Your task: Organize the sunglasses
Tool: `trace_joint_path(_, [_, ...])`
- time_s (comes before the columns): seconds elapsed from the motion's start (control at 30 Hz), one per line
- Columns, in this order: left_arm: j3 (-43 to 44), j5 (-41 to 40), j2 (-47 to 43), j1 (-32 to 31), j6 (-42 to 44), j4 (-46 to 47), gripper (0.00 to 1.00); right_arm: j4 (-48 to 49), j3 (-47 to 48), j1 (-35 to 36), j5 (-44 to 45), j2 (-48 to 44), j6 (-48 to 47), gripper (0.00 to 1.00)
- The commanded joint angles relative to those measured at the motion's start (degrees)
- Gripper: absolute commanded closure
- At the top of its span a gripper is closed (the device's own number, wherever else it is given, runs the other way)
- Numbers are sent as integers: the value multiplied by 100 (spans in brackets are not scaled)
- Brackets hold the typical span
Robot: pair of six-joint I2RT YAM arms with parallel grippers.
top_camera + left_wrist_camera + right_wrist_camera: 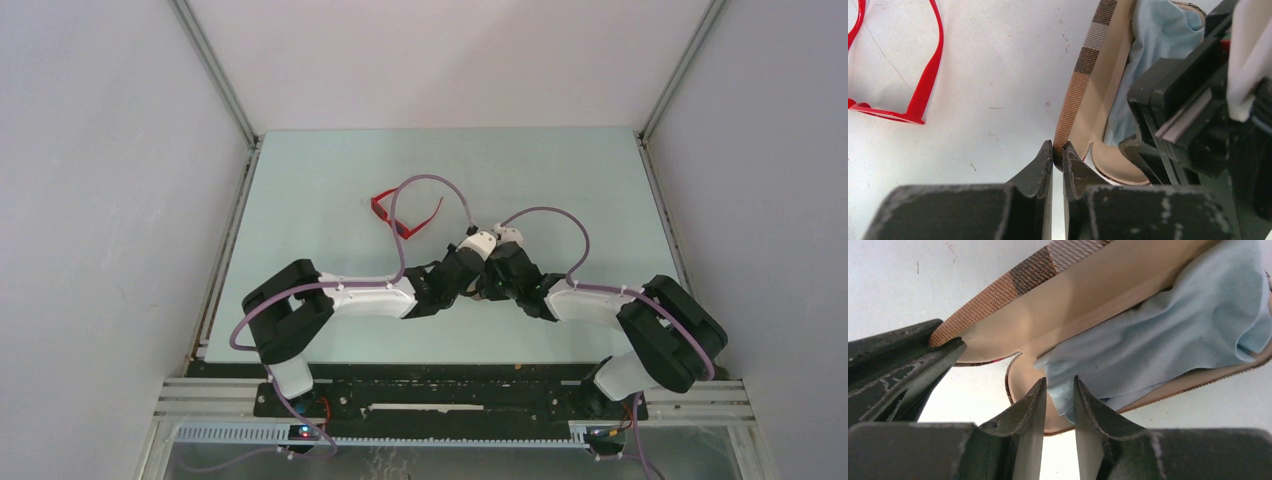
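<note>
The red sunglasses [405,215] lie open on the table, left of and beyond both grippers; one red arm [928,75] shows in the left wrist view. A brown plaid case [1083,75] lies open with a pale blue cloth [1173,325] inside it. My left gripper [1058,150] is shut on the edge of the case's lid. My right gripper [1058,382] hangs over the case's near end, jaws a little apart, with a corner of the cloth between the tips. In the top view both grippers [478,242] meet at mid-table and hide the case.
White walls enclose the pale green table [560,180] on three sides. The right arm's wrist [1188,115] crowds the case's right side in the left wrist view. The left gripper's fingers [903,355] show at the left of the right wrist view.
</note>
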Motion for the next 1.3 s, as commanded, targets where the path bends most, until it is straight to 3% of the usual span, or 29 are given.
trace_joint_path(0.0, [-59,-235,-56,13,13,449,100,-76,-94,267,389,281,-221,67])
trace_joint_path(0.47, [-67,-180,-46,13,-3,436,100,-101,-95,306,360,218,-71,100])
trace_joint_path(1.27, [-52,-188,5,13,-23,432,100,68,-102,498,-5,-157,-258,100])
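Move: The blue cloth lies crumpled in the open glasses case. From the right hand, its middle is about 7 cm ahead, 3 cm to the right and a centimetre below, with its near end already at the parted fingertips. The case's middle is some 7 cm ahead and 2 cm right. The cloth's middle lies roughly 6 cm ahead of the left hand, 8 cm right and 6 cm below; that hand already grips the raised flap's near corner. Ease the right gripper about half a centimetre forward and slightly down, and shut its fingers fully, pinching the cloth's near end. Then, keeping them shut, draw left and a little back, some 2 cm, towards the flap side of the case's near end. Keep the left gripper closed and nearly still on the flap corner. ##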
